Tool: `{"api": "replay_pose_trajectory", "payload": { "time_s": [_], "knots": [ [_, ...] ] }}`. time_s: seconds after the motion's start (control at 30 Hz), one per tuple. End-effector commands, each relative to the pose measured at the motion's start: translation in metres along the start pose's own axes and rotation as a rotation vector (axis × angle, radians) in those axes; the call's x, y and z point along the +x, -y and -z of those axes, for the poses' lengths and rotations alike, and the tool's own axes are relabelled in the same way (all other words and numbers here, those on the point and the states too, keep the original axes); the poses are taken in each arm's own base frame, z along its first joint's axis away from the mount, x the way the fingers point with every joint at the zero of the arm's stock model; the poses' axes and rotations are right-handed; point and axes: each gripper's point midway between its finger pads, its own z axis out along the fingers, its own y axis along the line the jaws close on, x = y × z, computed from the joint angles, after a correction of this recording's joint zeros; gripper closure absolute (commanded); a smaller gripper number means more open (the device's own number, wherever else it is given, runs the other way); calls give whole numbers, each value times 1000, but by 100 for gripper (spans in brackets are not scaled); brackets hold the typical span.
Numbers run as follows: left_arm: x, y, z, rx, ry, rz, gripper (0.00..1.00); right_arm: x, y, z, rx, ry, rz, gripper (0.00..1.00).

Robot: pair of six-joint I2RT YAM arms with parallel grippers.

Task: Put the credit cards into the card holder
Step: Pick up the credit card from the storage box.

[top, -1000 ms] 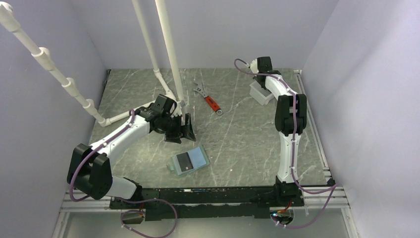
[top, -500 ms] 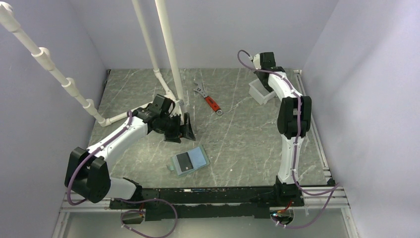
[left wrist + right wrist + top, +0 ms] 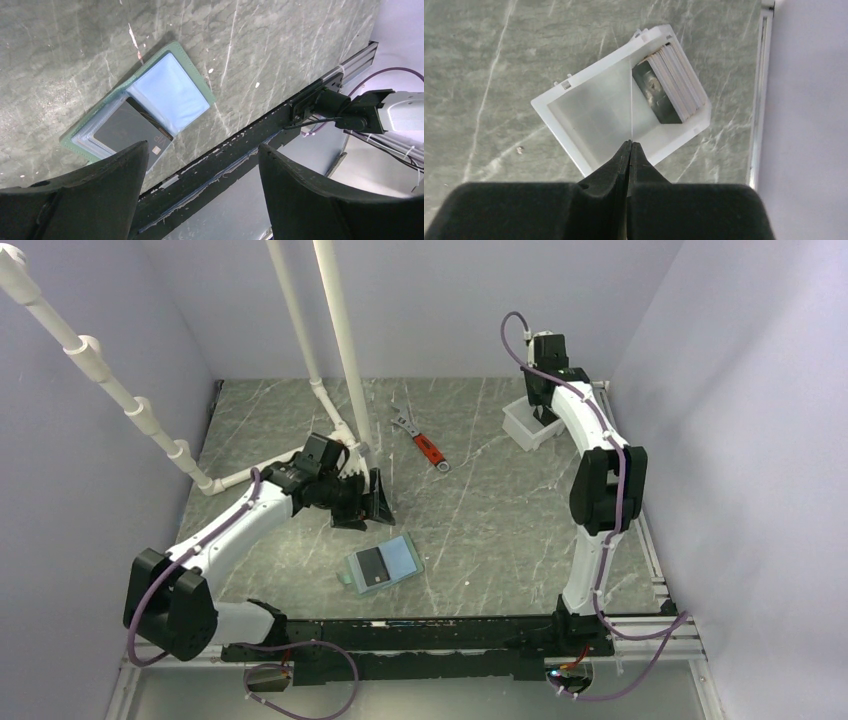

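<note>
The card holder point(image 3: 383, 565) lies open on the table near the front; in the left wrist view the card holder point(image 3: 192, 62) shows a light blue face point(image 3: 170, 95) on one half. A dark card marked VIP point(image 3: 131, 132) sits on the other half, poking past its edge. My left gripper point(image 3: 370, 502) hovers just behind it, jaws wide open and empty point(image 3: 203, 147). My right gripper point(image 3: 630, 142) hangs over the white tub point(image 3: 559, 112), shut on a thin credit card point(image 3: 630, 100) seen edge-on. A stack of cards point(image 3: 669, 87) leans in the tub's corner.
A red-handled wrench point(image 3: 425, 445) lies mid-table at the back. White pipes point(image 3: 340, 350) rise behind the left arm. The white tub point(image 3: 523, 430) stands at the back right near the metal side rail point(image 3: 640, 530). A black rail point(image 3: 420, 635) runs along the front.
The right arm has risen and swung back to the right, lifting its shut gripper above the tub. The left arm shifted only slightly; its jaws stayed open.
</note>
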Motion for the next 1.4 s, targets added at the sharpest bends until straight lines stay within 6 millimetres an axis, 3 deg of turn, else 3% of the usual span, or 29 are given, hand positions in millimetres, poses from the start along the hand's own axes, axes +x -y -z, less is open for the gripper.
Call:
{"api": "replay_pose_trajectory", "payload": {
  "time_s": [0.0, 0.3, 0.6, 0.83, 0.97, 1.03, 1.13, 1.23, 1.37],
  "knots": [
    [-2, 15, 15, 58, 45, -8, 14, -2, 12, 26, 87, 7, -345, 100],
    [-4, 29, 34, 98, 115, -1, 13, 19, -23, 67, -49, 35, -868, 100],
    [-8, 48, 51, 175, 185, 48, 13, 27, -66, 125, -384, 85, -1091, 100],
    [-21, 74, 60, 308, 241, 73, 11, 41, -125, 190, -828, 76, -966, 100],
    [-27, 84, 59, 387, 259, 58, 11, 54, -174, 244, -1112, 85, -765, 100],
    [-29, 89, 56, 447, 269, 52, 11, 65, -201, 268, -1196, 80, -646, 100],
    [-31, 89, 54, 509, 296, 56, 11, 77, -226, 301, -1301, 104, -545, 100],
    [-28, 85, 56, 535, 343, 60, 11, 87, -244, 325, -1405, 104, -500, 100],
    [-19, 91, 70, 643, 416, 39, 11, 100, -267, 343, -1502, 70, -469, 100]
  ]
}}
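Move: The right hand already holds a credit card. From it, the open left gripper is about 33 cm back, 40 cm left and some 3 cm lower; the card holder is about 36 cm back, 39 cm left and 16 cm below. The storage box is some 6 cm ahead, 2 cm right and 13 cm below. From the left hand, the card is roughly 36 cm ahead and 39 cm right, near its height; the holder is 3 cm back, 3 cm right and 13 cm below. Right hand swings its card about 32 cm back, 26 left, rolling towards the open left gripper, which rises. ##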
